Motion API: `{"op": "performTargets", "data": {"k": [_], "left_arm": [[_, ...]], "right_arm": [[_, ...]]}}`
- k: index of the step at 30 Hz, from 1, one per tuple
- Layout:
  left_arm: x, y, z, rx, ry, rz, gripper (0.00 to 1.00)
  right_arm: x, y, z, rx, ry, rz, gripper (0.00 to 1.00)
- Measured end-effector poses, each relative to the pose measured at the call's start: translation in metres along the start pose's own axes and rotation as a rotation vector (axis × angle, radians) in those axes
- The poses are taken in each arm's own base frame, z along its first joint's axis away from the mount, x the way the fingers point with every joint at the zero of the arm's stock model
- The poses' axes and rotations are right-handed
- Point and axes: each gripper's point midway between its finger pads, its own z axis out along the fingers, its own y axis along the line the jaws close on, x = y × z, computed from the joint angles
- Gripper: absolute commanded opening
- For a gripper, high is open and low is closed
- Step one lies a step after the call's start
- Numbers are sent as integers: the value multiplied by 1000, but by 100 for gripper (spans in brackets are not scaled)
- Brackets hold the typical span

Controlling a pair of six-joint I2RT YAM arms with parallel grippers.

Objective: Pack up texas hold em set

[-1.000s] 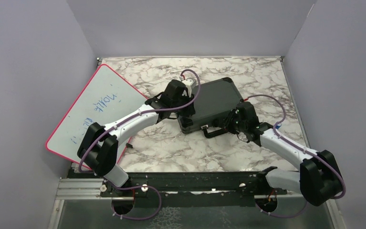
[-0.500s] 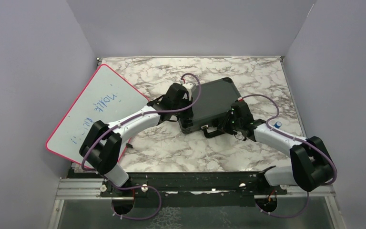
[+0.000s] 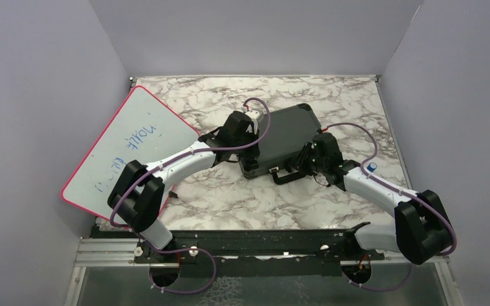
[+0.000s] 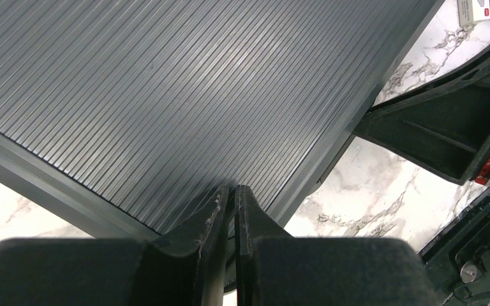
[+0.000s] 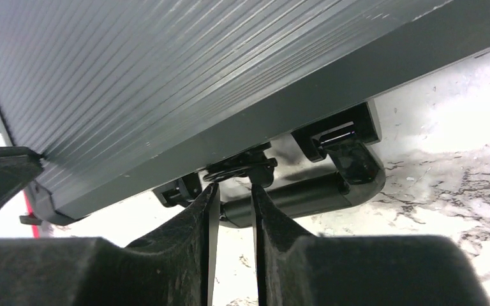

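The texas hold em set shows as a black ribbed briefcase [image 3: 288, 131], lid down, lying on the marble table. My left gripper [image 3: 249, 152] is shut, its tips resting on the ribbed lid [image 4: 166, 95] near the case's left front corner [image 4: 235, 191]. My right gripper [image 3: 302, 167] is at the front edge, beside the handle [image 3: 285, 177]. In the right wrist view its fingers [image 5: 231, 188] stand a narrow gap apart just below the centre latch [image 5: 242, 167], in front of the handle [image 5: 312, 191]. Nothing is between them.
A red-edged whiteboard [image 3: 127, 150] with blue writing leans at the left, over the table's edge. A small blue-capped object [image 3: 371, 167] sits on the marble behind my right forearm. Grey walls enclose the table on three sides. My right arm [image 4: 446, 134] shows in the left wrist view.
My right gripper has shifted only slightly at the case's front edge. My left arm has barely moved.
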Motion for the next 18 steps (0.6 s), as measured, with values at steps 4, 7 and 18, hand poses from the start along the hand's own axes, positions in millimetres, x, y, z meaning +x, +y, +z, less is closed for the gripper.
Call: {"op": "performTargets", "data": {"k": [4, 7, 18], "left_arm": [[0, 0, 1, 0, -1, 0, 12], [0, 0, 1, 1, -2, 0, 12], [0, 0, 1, 0, -1, -1, 11]], "right_arm": [[6, -8, 8, 32, 29, 2, 20], [13, -15, 14, 58, 56, 5, 18], [20, -24, 26, 86, 75, -14, 5]]}}
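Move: The right hand hovers over the latch on the case's front, which lies about 4 cm below it and 1 cm ahead, level sideways. The handle's middle is 2 cm back, level sideways and 6 cm down; the lid's middle is roughly 10 cm ahead, 5 cm left and 1 cm below. From the left hand, the lid's front-left corner is about 4 cm back and 3 cm left at fingertip height, the latch some 13 cm right, 2 cm back and 4 cm down. The right fingertips come down onto the latch area, seeming to press on the latch between the handle's two mounts, after a nearly straight drop of about 4 cm close in front of the lid's edge. The fingers close from a small gap to almost shut on the way down and the hand tips slightly. The left hand stays put, its nearly closed fingertips still resting on the lid near the front-left corner. ##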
